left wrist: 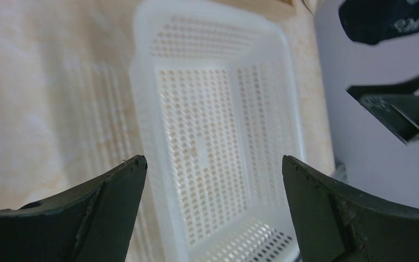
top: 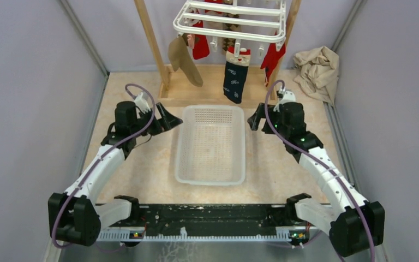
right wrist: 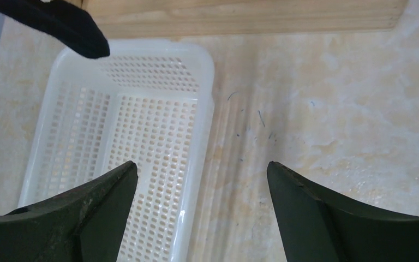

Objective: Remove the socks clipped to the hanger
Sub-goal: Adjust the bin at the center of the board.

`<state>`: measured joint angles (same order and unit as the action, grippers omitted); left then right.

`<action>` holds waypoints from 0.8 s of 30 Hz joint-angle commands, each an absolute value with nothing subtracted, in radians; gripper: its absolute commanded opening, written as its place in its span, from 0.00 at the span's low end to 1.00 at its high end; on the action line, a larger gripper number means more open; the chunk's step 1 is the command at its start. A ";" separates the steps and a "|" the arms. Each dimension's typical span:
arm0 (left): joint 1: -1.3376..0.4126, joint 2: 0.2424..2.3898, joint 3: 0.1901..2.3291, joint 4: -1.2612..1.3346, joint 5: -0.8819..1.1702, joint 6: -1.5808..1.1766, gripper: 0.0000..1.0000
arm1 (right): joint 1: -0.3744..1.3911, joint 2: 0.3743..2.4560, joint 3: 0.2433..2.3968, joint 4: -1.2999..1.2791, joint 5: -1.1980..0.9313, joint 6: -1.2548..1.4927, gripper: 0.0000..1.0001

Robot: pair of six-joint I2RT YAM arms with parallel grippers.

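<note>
The white hanger (top: 230,21) hangs at the top centre with socks clipped under it: a tan sock (top: 185,60), a navy sock (top: 234,79), red socks (top: 200,46) and a leopard-patterned one (top: 228,42). The navy sock's toe shows in the right wrist view (right wrist: 60,24) and in the left wrist view (left wrist: 387,21). My left gripper (top: 170,117) is open at the basket's left far corner, nothing between its fingers (left wrist: 114,202). My right gripper (top: 255,117) is open at the basket's right far corner, also holding nothing. Both are below and in front of the socks.
A white perforated basket (top: 181,158) lies between the arms. A wooden frame (top: 154,43) with a wooden base board (right wrist: 240,19) carries the hanger. A crumpled beige cloth (top: 317,71) lies at the back right. Grey walls stand on both sides.
</note>
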<state>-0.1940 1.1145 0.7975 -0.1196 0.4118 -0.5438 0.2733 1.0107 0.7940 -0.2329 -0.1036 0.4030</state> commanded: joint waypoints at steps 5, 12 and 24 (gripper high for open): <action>-0.187 0.920 0.661 -0.099 0.594 -0.654 0.99 | 0.464 0.985 0.788 -0.269 0.039 0.513 0.88; -0.187 0.854 0.658 -0.231 0.447 -0.660 0.99 | 0.539 1.085 0.837 -0.350 0.069 0.523 0.87; -0.188 0.851 0.644 -0.297 0.409 -0.729 0.99 | 0.540 1.160 0.903 -0.391 0.115 0.522 0.86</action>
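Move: The bin sits between the hands: its middle lies about 17 cm to the right hand's left, some 4 cm back and 12 cm lower. From the left hand it lies about 14 cm to the right, 4 cm back and 12 cm down. From the right hand, the navy sock hangs roughly 12 cm ahead, 8 cm left and 8 cm higher, while the wooden base is centred about 25 cm ahead, 14 cm left and 16 cm down. Leftward, back and down, the open right hand swings about 5 cm inward to the bin's right rim and sinks some 5 cm, fingers tipping further down, with a slight forward and upward return at the end. The open left hand draws back about 6 cm along the bin's left side in the first half, then nearly stops there. Neither is seen to grip the bin. ##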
